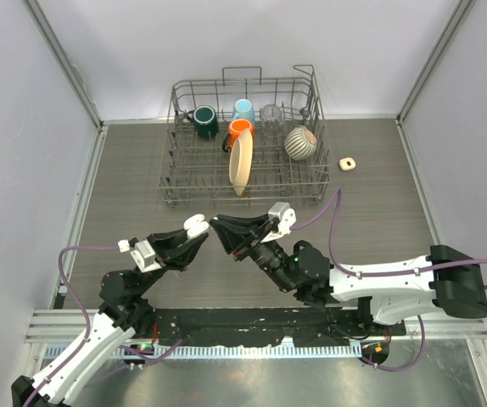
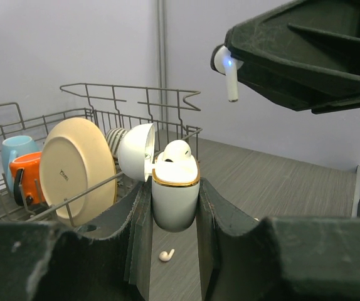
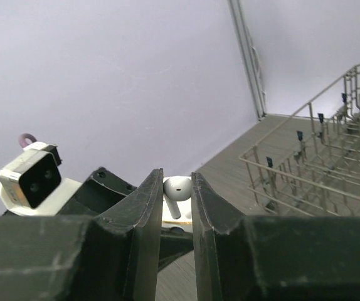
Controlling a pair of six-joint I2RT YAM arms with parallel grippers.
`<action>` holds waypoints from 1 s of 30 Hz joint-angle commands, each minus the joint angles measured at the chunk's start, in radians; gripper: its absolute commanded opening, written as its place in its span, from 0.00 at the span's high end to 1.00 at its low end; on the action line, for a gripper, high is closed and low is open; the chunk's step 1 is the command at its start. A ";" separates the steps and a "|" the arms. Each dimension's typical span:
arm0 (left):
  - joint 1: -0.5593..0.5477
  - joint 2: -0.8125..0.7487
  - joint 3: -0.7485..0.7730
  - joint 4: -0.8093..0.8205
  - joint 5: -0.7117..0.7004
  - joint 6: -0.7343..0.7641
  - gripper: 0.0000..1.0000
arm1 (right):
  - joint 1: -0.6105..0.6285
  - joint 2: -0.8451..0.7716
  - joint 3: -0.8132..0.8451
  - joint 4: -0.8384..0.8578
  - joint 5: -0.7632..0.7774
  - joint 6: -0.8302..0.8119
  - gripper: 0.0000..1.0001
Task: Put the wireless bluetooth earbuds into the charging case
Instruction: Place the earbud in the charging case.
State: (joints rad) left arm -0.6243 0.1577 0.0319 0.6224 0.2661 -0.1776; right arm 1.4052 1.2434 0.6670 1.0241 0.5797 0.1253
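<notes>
My left gripper (image 1: 194, 232) (image 2: 175, 191) is shut on the charging case (image 2: 175, 204) (image 1: 197, 225), a white case with a gold rim, held upright above the table. Its lid (image 2: 135, 151) hangs open to the left. One earbud (image 2: 177, 151) sits in the case's top. My right gripper (image 1: 218, 224) (image 3: 176, 183) is shut on a second earbud (image 3: 177, 190) (image 2: 229, 70), stem pointing down, a little above and to the right of the open case. Below the case, a third earbud (image 2: 166, 255) lies loose on the table.
A wire dish rack (image 1: 245, 140) stands at the back with a cream plate (image 2: 78, 165), mugs (image 1: 204, 121) and a striped bowl (image 1: 300, 142). A beige case (image 1: 348, 163) lies to the right of the rack. Purple cables (image 1: 333, 222) loop near both arms.
</notes>
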 commanded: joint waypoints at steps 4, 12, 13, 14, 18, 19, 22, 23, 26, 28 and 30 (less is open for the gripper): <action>0.001 0.006 -0.026 0.080 0.050 0.012 1.00 | 0.008 0.053 0.106 0.104 -0.103 -0.023 0.99; 0.001 0.016 -0.026 0.100 0.081 0.012 1.00 | 0.006 0.116 0.144 0.062 -0.119 -0.010 0.99; 0.001 0.014 -0.026 0.100 0.081 0.013 1.00 | 0.008 0.123 0.149 0.054 -0.121 -0.010 0.99; 0.001 0.014 -0.026 0.100 0.081 0.013 1.00 | 0.008 0.125 0.152 0.044 -0.124 -0.009 0.99; 0.001 0.008 -0.026 0.099 0.079 0.012 1.00 | 0.008 0.134 0.155 0.034 -0.129 -0.006 0.99; 0.001 0.006 -0.026 0.099 0.078 0.012 1.00 | 0.008 0.134 0.155 0.030 -0.127 -0.006 0.99; 0.001 0.008 -0.026 0.100 0.078 0.012 1.00 | 0.008 0.142 0.155 0.025 -0.129 -0.007 0.99; 0.001 0.009 -0.026 0.100 0.078 0.010 1.00 | 0.008 0.146 0.155 0.022 -0.129 -0.009 0.99; 0.001 0.013 -0.024 0.100 0.076 0.010 1.00 | 0.008 0.159 0.164 -0.010 -0.115 -0.016 0.99; 0.003 0.013 -0.021 0.100 0.079 0.012 1.00 | 0.006 0.162 0.158 -0.006 -0.103 -0.022 0.99; 0.001 0.013 -0.018 0.100 0.082 0.007 1.00 | 0.008 0.168 0.152 0.002 -0.090 -0.024 0.99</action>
State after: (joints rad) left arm -0.6243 0.1665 0.0319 0.6621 0.3370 -0.1753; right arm 1.4055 1.4036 0.7860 0.9970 0.4576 0.1146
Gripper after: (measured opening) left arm 0.316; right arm 0.272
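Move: The open charging case lies about 6 cm to the left of the right hand, level with it fore and aft and about 4 cm below; the right fingers already pinch an earbud, stem down. The cream plate stands some 23 cm ahead, 7 cm to the right and 17 cm below the right hand, and the dish rack's middle is roughly 33 cm ahead, 8 cm right and 24 cm down. From the left hand, the case is held just past its fingertips, about 1 cm forward, right and up. The pinched earbud travels about 5 cm left to the open case: the right hand rises some 2 cm on the way, then sinks about 3 cm over the case, bringing the hanging stem down to the free seat beside the other bud, with a slight counter-clockwise turn. Both grips hold, while the left hand draws the case back about 1 cm. ##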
